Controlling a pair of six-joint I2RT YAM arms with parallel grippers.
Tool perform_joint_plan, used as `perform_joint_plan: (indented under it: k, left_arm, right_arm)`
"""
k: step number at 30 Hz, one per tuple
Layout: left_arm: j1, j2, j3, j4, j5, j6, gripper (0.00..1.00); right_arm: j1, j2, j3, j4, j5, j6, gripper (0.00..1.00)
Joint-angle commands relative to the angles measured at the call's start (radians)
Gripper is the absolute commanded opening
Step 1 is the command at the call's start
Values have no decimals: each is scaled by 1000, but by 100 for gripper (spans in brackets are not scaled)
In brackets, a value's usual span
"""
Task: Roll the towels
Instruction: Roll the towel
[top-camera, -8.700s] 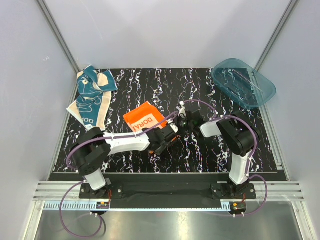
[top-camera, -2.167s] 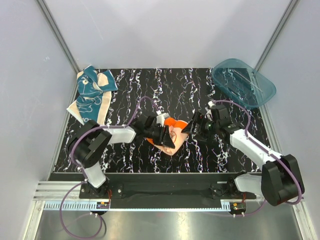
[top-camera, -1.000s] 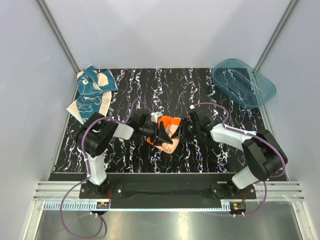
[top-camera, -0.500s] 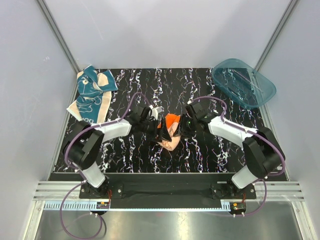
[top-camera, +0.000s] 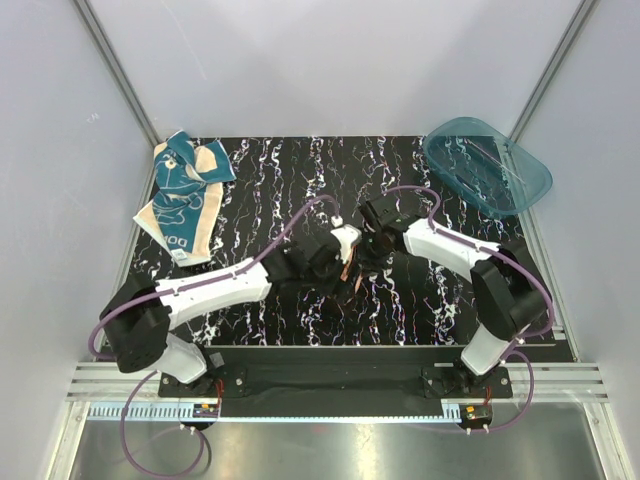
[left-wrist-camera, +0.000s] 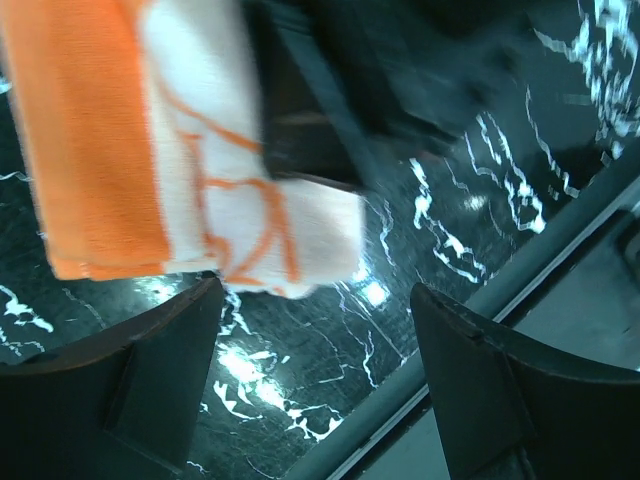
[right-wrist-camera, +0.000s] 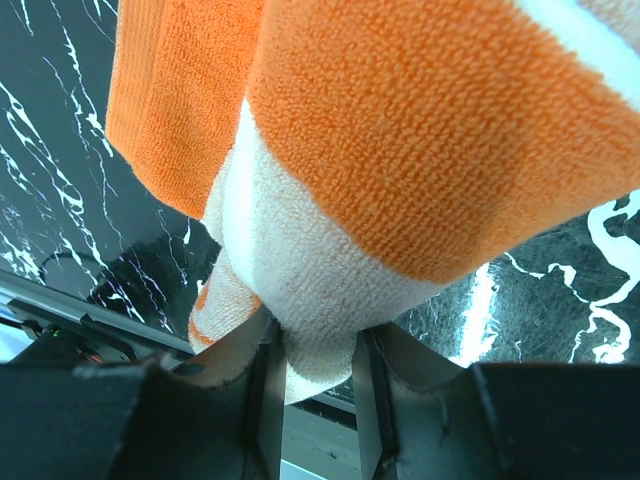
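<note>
The orange towel (right-wrist-camera: 400, 130) is folded into a thick bundle of orange and cream layers. My right gripper (right-wrist-camera: 312, 375) is shut on its cream end. In the left wrist view the orange towel (left-wrist-camera: 150, 150) hangs just above the black table, with the dark right gripper body (left-wrist-camera: 350, 100) clamped on it. My left gripper (left-wrist-camera: 315, 345) stands open below the bundle, its fingers (left-wrist-camera: 150, 385) apart and touching nothing. From above, both grippers meet mid-table and only a sliver of the orange towel (top-camera: 350, 272) shows. The teal-blue towel (top-camera: 185, 195) lies crumpled at the far left corner.
A translucent teal plastic tub (top-camera: 487, 165) sits at the far right corner. The black marbled table (top-camera: 300, 175) is bounded by grey walls at the back and sides. Its near edge rail (left-wrist-camera: 560, 260) lies close to my left gripper.
My left gripper has opened, let go of the orange towel and swung right over it. My right gripper now holds the bundle, which is now mostly hidden from above.
</note>
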Motion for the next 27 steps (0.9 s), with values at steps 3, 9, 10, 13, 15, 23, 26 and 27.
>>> perform_joint_plan:
  k: [3, 9, 10, 13, 15, 23, 26, 27]
  left_arm:
    - [-85, 7, 19, 37, -181, 78, 83]
    - [-160, 101, 53, 41, -276, 124, 83]
    - [-165, 131, 59, 41, -302, 128, 82]
    - [-183, 185, 78, 43, -358, 134, 82]
    - [-188, 200, 75, 54, -379, 133, 82]
    - [-191, 265, 65, 107, -476, 111, 65]
    - [-191, 292, 61, 130, -481, 113, 54]
    - [-191, 302, 61, 136, -478, 113, 46]
  right_arm:
    - [19, 40, 57, -85, 43, -40, 27]
    - [19, 49, 71, -96, 42, -48, 26]
    - [19, 50, 71, -96, 40, -48, 26]
    - [19, 51, 71, -94, 28, -48, 25]
    - [22, 52, 71, -94, 22, -49, 25]
    - [25, 60, 74, -91, -20, -60, 24]
    - [25, 58, 74, -91, -35, -64, 23]
    - [23, 61, 74, -91, -38, -65, 23]
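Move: The near rolled end of the orange towel is just under my left hand, about 1 cm ahead, 2 cm to the right and some 7 cm down. My right gripper, pinching the towel, stands roughly 6 cm ahead, 1 cm right and 5 cm lower; the towel's orange flap is about 8 cm ahead, 3 cm left and 8 cm below. From my right hand that near end lies some 5 cm back, 2 cm left and 2 cm down. I ease my open left hand back a centimetre or so, then sink it about 6 cm beside the right gripper, swinging the fingers some 25 degrees to point more forward and less to the right. With a last small nudge forward I begin closing them around the towel's near end, while my right hand stays put and keeps its pinch. ##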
